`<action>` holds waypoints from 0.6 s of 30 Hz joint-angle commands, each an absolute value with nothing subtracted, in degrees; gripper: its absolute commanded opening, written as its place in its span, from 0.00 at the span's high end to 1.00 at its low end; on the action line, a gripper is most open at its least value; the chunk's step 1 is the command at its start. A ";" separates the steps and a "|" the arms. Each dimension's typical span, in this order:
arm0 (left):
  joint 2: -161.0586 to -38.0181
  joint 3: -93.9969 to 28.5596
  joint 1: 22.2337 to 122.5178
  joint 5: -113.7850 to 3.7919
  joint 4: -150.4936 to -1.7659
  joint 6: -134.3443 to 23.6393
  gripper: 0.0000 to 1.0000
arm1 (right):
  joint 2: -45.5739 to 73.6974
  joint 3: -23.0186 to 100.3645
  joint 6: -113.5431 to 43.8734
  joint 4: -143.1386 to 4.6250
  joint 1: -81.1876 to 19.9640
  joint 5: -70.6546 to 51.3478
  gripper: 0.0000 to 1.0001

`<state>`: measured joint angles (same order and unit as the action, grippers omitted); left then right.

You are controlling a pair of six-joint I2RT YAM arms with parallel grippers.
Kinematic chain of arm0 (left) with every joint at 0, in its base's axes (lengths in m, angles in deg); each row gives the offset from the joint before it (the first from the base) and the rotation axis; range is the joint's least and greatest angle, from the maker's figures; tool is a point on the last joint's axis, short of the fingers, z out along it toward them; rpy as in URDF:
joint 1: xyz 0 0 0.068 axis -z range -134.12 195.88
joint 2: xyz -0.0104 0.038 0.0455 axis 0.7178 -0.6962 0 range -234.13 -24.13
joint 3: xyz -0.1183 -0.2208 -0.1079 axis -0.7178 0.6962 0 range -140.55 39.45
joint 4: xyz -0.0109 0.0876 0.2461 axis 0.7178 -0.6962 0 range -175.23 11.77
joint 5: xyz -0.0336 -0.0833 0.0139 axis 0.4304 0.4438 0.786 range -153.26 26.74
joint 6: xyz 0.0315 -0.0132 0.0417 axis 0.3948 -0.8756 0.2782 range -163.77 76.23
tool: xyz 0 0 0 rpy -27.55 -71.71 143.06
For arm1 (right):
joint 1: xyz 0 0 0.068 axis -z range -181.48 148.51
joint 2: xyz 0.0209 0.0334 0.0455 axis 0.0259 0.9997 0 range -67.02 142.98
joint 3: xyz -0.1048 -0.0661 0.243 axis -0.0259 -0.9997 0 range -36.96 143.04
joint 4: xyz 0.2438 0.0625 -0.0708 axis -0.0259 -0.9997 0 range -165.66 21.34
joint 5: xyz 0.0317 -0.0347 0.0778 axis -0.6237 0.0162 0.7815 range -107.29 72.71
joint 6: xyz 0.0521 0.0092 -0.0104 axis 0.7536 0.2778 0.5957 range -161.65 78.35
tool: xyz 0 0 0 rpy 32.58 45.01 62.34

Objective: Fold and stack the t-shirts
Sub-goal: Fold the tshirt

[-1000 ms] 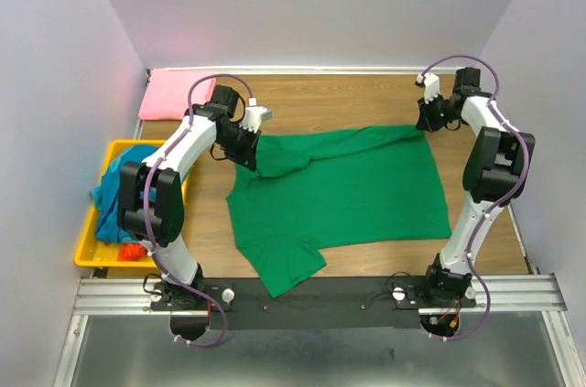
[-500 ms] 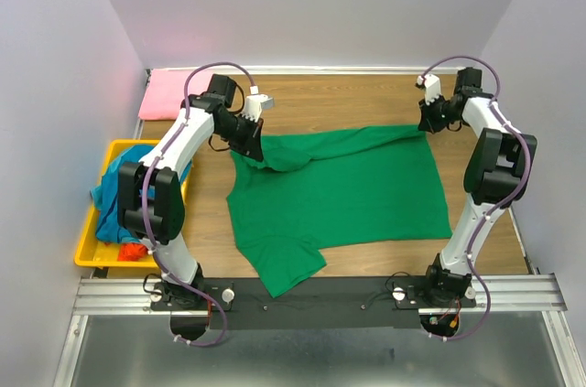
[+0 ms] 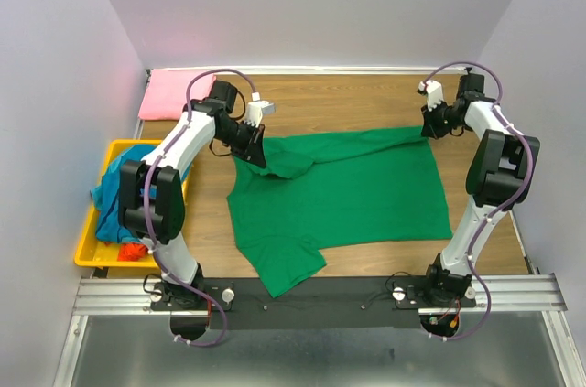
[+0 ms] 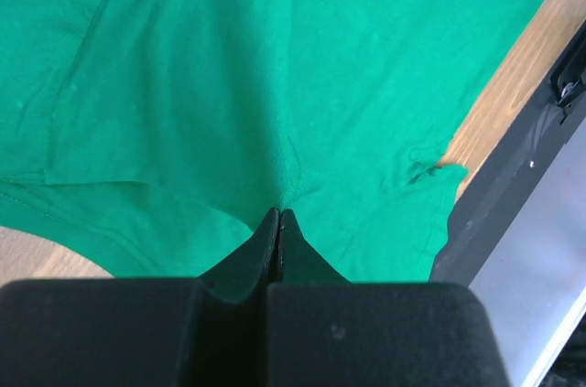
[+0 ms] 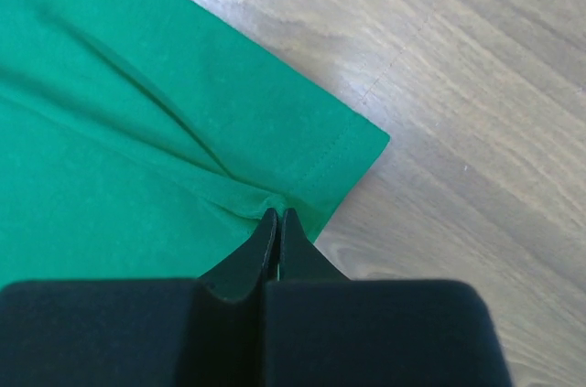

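A bright green t-shirt [image 3: 339, 195] lies spread over the middle of the wooden table. My left gripper [image 3: 261, 156] is shut on its far left sleeve area, cloth bunched at the fingertips in the left wrist view [image 4: 280, 213]. At the shirt's far right corner my right gripper [image 3: 427, 127] is shut on the hem, the pinched cloth [image 5: 284, 199] wrinkling toward the tips. A folded pink t-shirt [image 3: 176, 94] rests at the far left corner. A teal-blue t-shirt [image 3: 117, 188] and a bit of orange-red cloth [image 3: 134, 250] lie in the bin.
A yellow plastic bin [image 3: 90, 242] stands at the left edge of the table. A black rail [image 3: 348, 291] with the arm bases runs along the near edge. White walls close in the left, back and right sides.
The left gripper has shifted a little back and to the right with the sleeve cloth. The right gripper has barely moved.
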<state>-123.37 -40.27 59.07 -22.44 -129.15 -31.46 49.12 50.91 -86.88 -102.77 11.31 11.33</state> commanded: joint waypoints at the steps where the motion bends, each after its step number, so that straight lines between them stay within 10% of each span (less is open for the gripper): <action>1: -126.78 -41.76 59.15 -23.00 -130.96 -29.28 1.00 | 48.03 49.53 -89.28 -104.08 11.70 9.43 0.93; 9: -133.99 -45.01 59.76 -23.62 -134.13 -24.97 0.83 | 47.77 50.31 -88.58 -105.31 11.70 5.56 0.55; 18: -129.52 -45.10 58.53 -28.53 -129.92 -22.51 0.60 | 45.48 54.09 -84.99 -108.38 11.44 6.08 0.52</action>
<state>-133.82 -43.59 58.98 -24.80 -132.12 -24.96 48.86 51.16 -87.45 -105.59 11.33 4.95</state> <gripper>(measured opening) 0.368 0.472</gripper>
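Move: Pinched in the left fingers, the folded-over edge of the t-shirt hangs about 7 cm above its resting spot, which lies straight below on the shirt's left part. The pink folded shirt is about 22 cm ahead and 24 cm left of that hand; the yellow bin is 30 cm left and 7 cm back. The right hand's resting spot is just 2 cm below it; the shirt's near right corner lies 23 cm back and 2 cm right. Lowering its pinched bit of the t-shirt's edge about 5 cm onto the cloth beneath, the left hand opens its fingers to roughly a third on the way down and stops there. The right hand, already low over the right side, spreads its fingers to about half, lets go, and drifts some 2 cm right and back. ##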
